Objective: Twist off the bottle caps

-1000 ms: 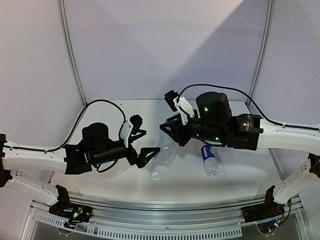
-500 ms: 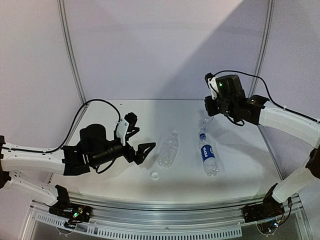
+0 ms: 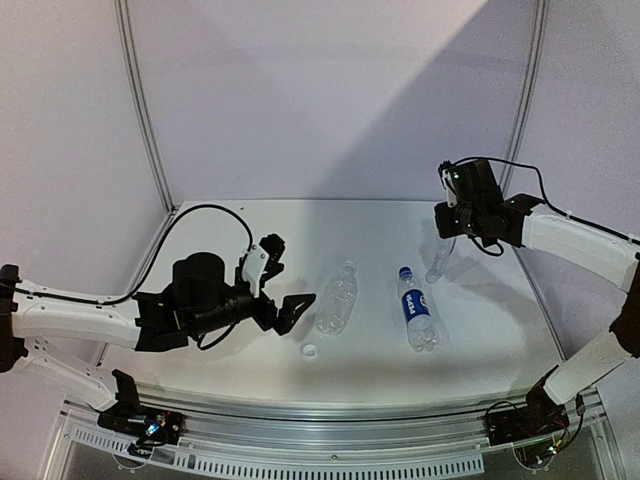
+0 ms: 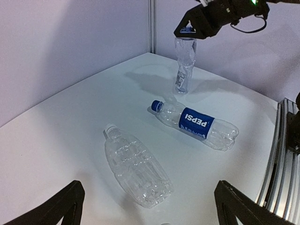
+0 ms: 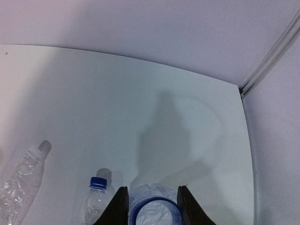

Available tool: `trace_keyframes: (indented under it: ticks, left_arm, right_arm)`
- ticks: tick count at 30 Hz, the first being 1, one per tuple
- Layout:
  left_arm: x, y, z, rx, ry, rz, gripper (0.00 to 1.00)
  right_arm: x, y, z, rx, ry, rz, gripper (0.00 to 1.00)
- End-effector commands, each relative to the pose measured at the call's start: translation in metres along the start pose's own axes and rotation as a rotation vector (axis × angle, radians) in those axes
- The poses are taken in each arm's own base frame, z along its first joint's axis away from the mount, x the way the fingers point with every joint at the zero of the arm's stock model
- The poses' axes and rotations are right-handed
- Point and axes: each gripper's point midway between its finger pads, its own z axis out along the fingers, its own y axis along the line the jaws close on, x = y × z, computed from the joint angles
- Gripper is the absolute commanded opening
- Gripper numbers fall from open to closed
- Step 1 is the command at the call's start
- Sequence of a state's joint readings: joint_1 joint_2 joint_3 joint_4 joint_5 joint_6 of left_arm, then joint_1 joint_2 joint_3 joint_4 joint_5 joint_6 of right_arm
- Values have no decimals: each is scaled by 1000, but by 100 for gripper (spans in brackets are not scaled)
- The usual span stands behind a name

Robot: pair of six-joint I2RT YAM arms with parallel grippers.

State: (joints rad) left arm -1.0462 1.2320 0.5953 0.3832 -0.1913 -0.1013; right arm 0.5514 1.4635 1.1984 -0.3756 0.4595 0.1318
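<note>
A plain clear bottle (image 3: 337, 298) lies mid-table with a white cap (image 4: 110, 127) on it. To its right lies a blue-labelled bottle (image 3: 415, 308) with a blue cap (image 3: 404, 271). A loose white cap (image 3: 310, 351) rests on the table near the front. My left gripper (image 3: 285, 280) hovers open just left of the plain bottle (image 4: 136, 166), holding nothing. My right gripper (image 3: 455, 225) at the back right is shut on the neck of a dented bottle (image 3: 438, 262), which hangs upright over the table. Its mouth (image 5: 153, 213) is open, with a blue ring, between my fingers (image 5: 119, 206).
White booth walls with two metal poles (image 3: 145, 110) close the back and sides. A perforated metal rail (image 3: 320, 445) runs along the table's front edge, by the arm bases. Black cables trail over both arms.
My right arm has swung from the table's middle to the back right, carrying the dented bottle. My left gripper has shifted slightly right, still open.
</note>
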Motion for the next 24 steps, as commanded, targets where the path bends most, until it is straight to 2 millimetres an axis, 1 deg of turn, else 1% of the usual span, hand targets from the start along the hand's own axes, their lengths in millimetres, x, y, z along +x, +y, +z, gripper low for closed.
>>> trace_keyframes:
  ticks: [1, 3, 5, 6, 13, 20, 24]
  left_arm:
    - [-6, -4, 1, 15, -12, -1, 99]
    - [-5, -5, 1, 17, -11, -3, 99]
    - [-6, -5, 1, 18, -11, -4, 99]
    - [-7, -5, 0, 22, -13, -6, 99]
    - [-8, -6, -1, 25, -15, -8, 99]
    - [-8, -6, -1, 25, -17, -10, 99]
    - [-9, -6, -2, 28, -17, -11, 99]
  right_arm:
    - [11, -12, 14, 32, 15, 54, 0]
    - [15, -14, 20, 60, 28, 45, 2]
    - [18, -15, 25, 80, 32, 45, 18]
    - [20, -16, 27, 85, 31, 51, 24]
    - [26, -18, 32, 85, 47, 57, 24]
    - [37, -20, 48, 96, 82, 57, 24]
    - [45, -17, 58, 90, 114, 48, 31]
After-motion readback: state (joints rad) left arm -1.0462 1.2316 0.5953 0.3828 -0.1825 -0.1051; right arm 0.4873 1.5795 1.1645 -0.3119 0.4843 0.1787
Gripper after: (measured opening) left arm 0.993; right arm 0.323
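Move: My right hand holds the opened bottle by its neck, hanging below the fingers. The bare table spot it is going down to lies almost straight beneath the hand, roughly 22 cm down. The Pepsi bottle lies about 10 cm back and 7 cm left of my right hand, and the clear bottle some 7 cm back and 26 cm left, both about 20 cm lower. From my left hand that spot is about 16 cm ahead, 34 cm right and 20 cm below. I lower the opened bottle towards the table with my right hand, sinking about 4.5 cm in two stages with a brief pause between. As I go down I ease a couple of centimetres right, early on, and about as far forward, turning the hand some 5 degrees clockwise. My fingers keep their grip on the neck. ##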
